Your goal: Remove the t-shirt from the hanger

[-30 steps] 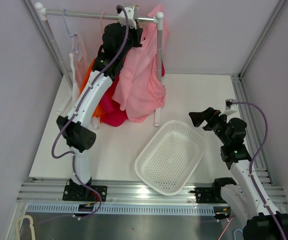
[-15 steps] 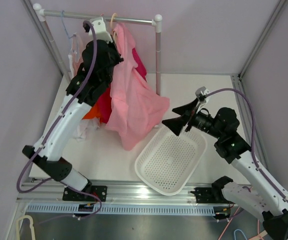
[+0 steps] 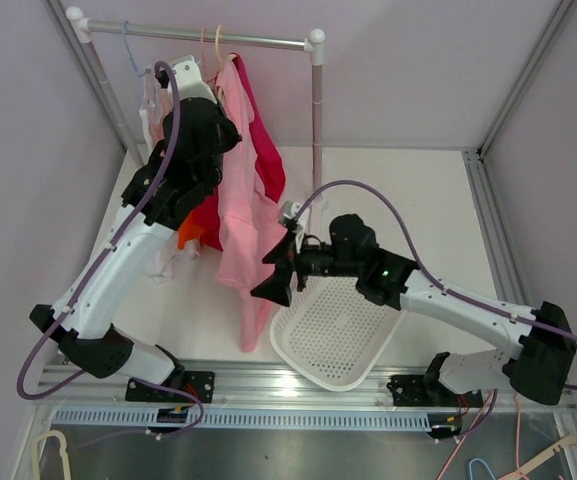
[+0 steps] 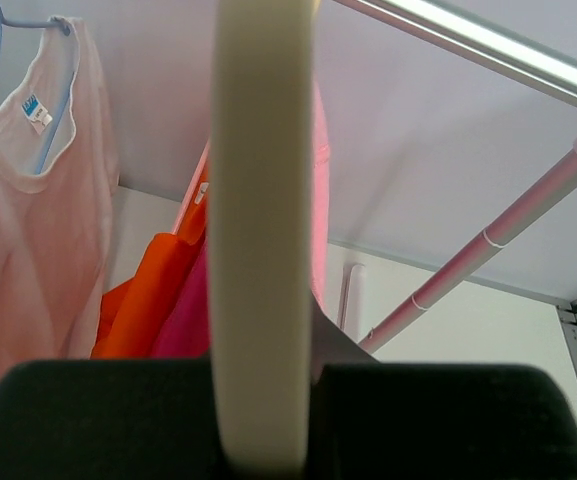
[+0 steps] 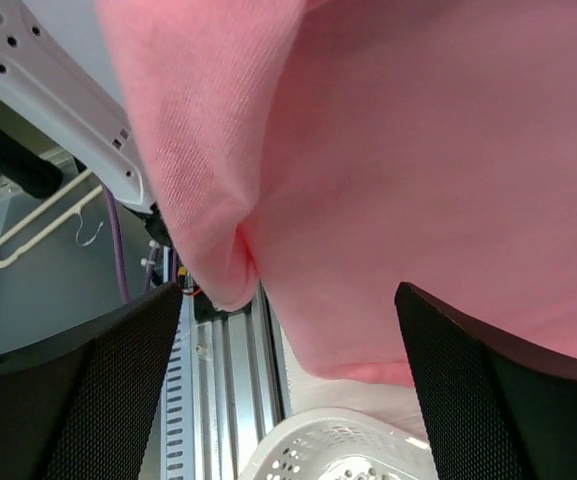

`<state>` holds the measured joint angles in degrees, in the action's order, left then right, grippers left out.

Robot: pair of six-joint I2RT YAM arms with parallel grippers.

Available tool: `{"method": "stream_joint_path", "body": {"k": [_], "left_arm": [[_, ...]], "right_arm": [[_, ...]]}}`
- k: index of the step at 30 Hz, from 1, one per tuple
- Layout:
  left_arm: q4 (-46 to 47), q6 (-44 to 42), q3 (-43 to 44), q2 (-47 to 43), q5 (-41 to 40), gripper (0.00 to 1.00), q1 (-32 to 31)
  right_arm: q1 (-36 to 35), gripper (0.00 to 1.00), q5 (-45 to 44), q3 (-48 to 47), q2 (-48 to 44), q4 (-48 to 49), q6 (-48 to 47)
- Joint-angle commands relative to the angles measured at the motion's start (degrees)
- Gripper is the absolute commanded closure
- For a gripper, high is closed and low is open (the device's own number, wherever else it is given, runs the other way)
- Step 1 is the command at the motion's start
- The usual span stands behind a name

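Note:
The pink t-shirt point(image 3: 240, 225) hangs from a cream hanger point(image 4: 261, 200) just below the rack's rail. My left gripper point(image 3: 216, 98) is shut on that hanger, which runs up between its jaws in the left wrist view, where the gripper point(image 4: 263, 420) sits at the bottom edge. My right gripper point(image 3: 273, 280) is open beside the shirt's lower part. In the right wrist view the pink cloth point(image 5: 388, 150) fills the top, hanging just in front of the gripper point(image 5: 288, 380) and not gripped.
A white basket point(image 3: 298, 350) sits on the table under my right arm. The rail point(image 3: 268, 40) and its post point(image 3: 316, 120) stand at the back. Orange point(image 3: 196, 228), magenta point(image 3: 270, 160) and pale pink point(image 4: 28, 230) garments hang beside the shirt. A spare hanger point(image 3: 558, 460) lies bottom right.
My left arm has carried the hanger and pink shirt leftwards under the rail. My right arm has swung left over the basket, its open jaws now at the shirt's lower part.

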<state>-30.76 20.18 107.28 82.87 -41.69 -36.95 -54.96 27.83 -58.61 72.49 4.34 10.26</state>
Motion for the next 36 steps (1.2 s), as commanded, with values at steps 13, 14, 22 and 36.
{"method": "stream_joint_path", "body": {"k": [13,14,22,36], "left_arm": [[-3.5,15.1,-7.3,-2.6,3.8,1.0,-0.2],[-3.5,15.1,-7.5,-2.7,3.8,0.99,-0.2],[-10.1,12.2,8.8,6.7,9.4,1.0,4.5],[-19.0,12.3,17.0,-0.6,32.0,0.99,8.9]], "right_arm": [[-9.9,0.79,-15.5,-1.7,1.7,14.0,-2.7],[-10.3,0.92,-16.0,-2.1,2.0,13.1,-2.6],[-30.2,1.0,-30.1,-10.3,-2.4,-6.8,-5.6],[-18.9,1.0,-32.0,3.4,-0.7,-2.9,12.2]]}}
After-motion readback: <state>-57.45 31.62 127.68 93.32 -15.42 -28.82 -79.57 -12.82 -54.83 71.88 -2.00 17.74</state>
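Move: My left hand still grips the t-shirt's hanger, already off the rod; the t-shirt's lower part hangs some 22 cm back from this hand, 5 cm right and 20 cm below. My open right hand has that lower part about 5 cm to its left, 1 cm back, level in height. The white basket sits about 16 cm right of my right hand, 5 cm farther out, 23 cm down. The magenta shirt is roughly 13 cm ahead of my left hand, 4 cm right, 12 cm lower. I slip my open right hand about 4 cm left onto the t-shirt, pinch a fold shut, then tug it back towards me some 14 cm before easing forward and down with it. Meanwhile my left hand keeps the hanger, sinks about 7 cm, rises halfway back, and tips its fingers down while turning clockwise. ##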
